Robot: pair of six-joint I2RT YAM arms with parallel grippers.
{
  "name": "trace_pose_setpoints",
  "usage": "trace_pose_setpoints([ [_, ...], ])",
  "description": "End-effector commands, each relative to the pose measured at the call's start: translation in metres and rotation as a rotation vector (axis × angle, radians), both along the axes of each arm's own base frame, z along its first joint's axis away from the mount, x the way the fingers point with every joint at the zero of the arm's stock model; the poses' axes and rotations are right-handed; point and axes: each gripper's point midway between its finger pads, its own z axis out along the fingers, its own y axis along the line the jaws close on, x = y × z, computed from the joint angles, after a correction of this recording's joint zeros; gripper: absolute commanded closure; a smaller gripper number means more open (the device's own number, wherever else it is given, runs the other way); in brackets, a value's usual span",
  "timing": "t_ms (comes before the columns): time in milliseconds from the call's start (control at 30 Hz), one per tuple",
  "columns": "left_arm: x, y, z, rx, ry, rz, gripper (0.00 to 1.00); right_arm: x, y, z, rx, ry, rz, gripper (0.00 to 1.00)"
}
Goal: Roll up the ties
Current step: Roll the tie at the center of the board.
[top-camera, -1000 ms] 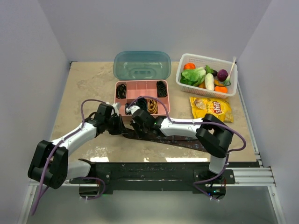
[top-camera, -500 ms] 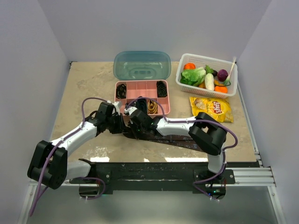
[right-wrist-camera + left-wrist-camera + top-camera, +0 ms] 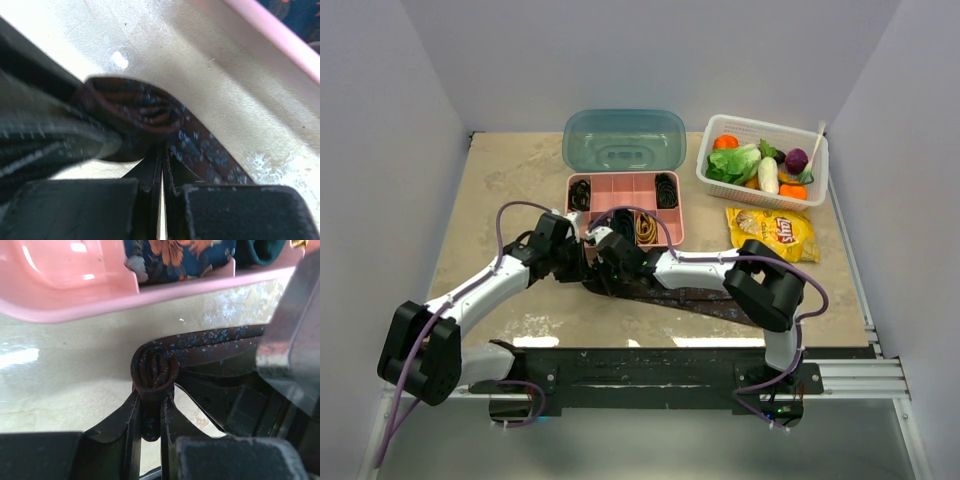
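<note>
A dark brown-maroon speckled tie [image 3: 712,298] lies flat in front of the pink box, its left end wound into a small roll [image 3: 154,369]. My left gripper [image 3: 150,407] is shut on that roll, which sticks out above the fingertips. In the top view the left gripper [image 3: 580,268] and right gripper [image 3: 606,272] meet at the roll. The right gripper [image 3: 162,159] is shut, with only a sliver of light between its jaws. Its tips sit right behind the roll [image 3: 142,107], on the flat tie. Rolled ties fill some box compartments: black coils [image 3: 580,193] and a gold one [image 3: 646,228].
The pink compartment box [image 3: 568,208] stands just beyond the grippers, its teal lid [image 3: 624,140] lying behind it. A white basket [image 3: 760,124] of toy vegetables is at the back right, with a yellow chips bag [image 3: 772,232] in front of it.
The left gripper has shifted slightly right and toward the pink box with the roll, the right gripper slightly left. The right arm's elbow has drawn in to the left.
</note>
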Motion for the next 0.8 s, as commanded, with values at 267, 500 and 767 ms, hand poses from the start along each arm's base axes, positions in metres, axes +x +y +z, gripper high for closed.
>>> trace_pose_setpoints([
  [267,0.017,0.049,0.021,0.288,-0.04,0.113,1.0,0.035,-0.024,0.06,0.054,-0.112,-0.11,1.0],
  [500,0.015,0.071,0.027,0.473,-0.039,0.152,1.0,0.051,-0.047,0.064,0.042,-0.125,-0.16,1.0],
  [767,0.008,0.075,0.02,0.604,0.005,0.131,1.0,0.055,-0.06,0.061,0.024,-0.123,-0.185,1.0],
])
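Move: The left hand already has the tie roll between its fingers, standing on edge. The pink box's middle is some 17 cm ahead and 9 cm right of that hand, and the middle of the flat tie lies about 22 cm right and 4 cm back. From the right hand, its shut fingertips down on the tie, the roll sits roughly 5 cm left and 1 cm ahead, and the box's middle 18 cm ahead and 4 cm right. Drawing the held roll about 6.5 cm to the left along the near side of the pink box, the left hand keeps its grip and swings some 30 degrees, from pointing down and right to nearly upright. The right hand, fingers still shut, comes free of the tie, rising and reaching forward about 5 cm, then shifts right away from the roll and sinks a little near the box's front edge. ##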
